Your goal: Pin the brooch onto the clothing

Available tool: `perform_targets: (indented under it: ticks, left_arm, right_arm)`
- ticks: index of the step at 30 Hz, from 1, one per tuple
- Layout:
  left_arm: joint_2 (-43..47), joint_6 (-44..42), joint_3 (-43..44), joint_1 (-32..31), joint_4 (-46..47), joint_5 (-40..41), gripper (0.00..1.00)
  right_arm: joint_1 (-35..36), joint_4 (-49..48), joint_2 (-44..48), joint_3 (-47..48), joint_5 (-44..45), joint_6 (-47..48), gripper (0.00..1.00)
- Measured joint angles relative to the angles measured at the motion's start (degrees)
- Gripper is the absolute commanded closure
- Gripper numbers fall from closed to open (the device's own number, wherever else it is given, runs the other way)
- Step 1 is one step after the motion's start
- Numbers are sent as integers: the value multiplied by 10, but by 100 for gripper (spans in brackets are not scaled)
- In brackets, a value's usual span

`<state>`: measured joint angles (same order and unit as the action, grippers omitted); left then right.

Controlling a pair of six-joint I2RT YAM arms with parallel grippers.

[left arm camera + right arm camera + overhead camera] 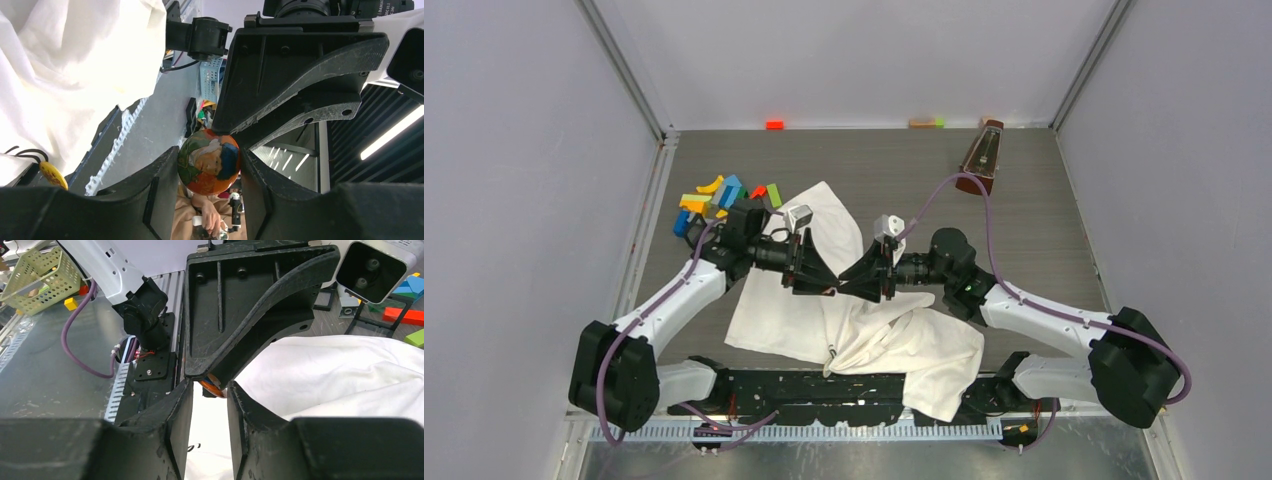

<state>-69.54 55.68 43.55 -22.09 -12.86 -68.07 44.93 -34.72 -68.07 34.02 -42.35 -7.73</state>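
The clothing (804,320) is a white T-shirt lying crumpled on the table's near middle, with one end hanging over the front edge. The brooch (209,162) is a round badge with a painted portrait on orange. My left gripper (209,159) is shut on it, one finger on each side, above the shirt. My right gripper (210,388) meets it tip to tip; its jaws are narrow but open, with the brooch's orange rim (212,386) between the tips. In the top view both grippers (836,289) meet over the shirt's middle.
Several coloured blocks (719,195) lie at the back left beside the left arm. A brown metronome-shaped object (982,155) stands at the back right. Small blocks (774,124) sit along the back wall. A green basket (37,272) is beyond the table.
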Motion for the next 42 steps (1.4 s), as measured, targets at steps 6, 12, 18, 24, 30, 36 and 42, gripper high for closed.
perform_targets:
  ticks: [6,12,18,24,30,36,42]
  left_arm:
    - [-6,14,0,-3,9,-6,73]
    - [-14,41,0,-2,24,-9,70]
    - [-20,55,-2,0,43,-8,6]
    - [-21,57,-15,11,122,13,0]
    - [-6,13,-36,31,165,92,0]
    - [89,-110,-37,-7,158,194,0]
    - [137,-152,-60,-30,198,231,3]
  right_arm:
    - [0,0,-2,2,-15,-4,79]
    - [-1,-8,-6,2,-35,-8,99]
    - [-2,-8,-5,3,-7,-17,99]
    - [-1,42,2,2,76,-47,99]
    - [-35,67,7,-7,147,-123,99]
    - [-100,21,-8,-29,154,-262,99]
    - [-104,-73,-47,-32,115,-397,99]
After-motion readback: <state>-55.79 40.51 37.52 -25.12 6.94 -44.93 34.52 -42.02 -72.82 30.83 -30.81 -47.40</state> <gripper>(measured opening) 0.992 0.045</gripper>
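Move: The brooch is already pinched in the left fingertips, its middle roughly 1 cm to that hand's right and level with it. From the partly open right fingers it lies about 2 cm to the left, at the same height. The clothing's crumpled folds spread almost straight beneath, about 20 cm below the left hand; the black loop on them is some 6 cm back from that hand. Right fingers shut on the brooch, left ones open, then both hands go forward 5–7 cm, rolling some 40 degrees. ##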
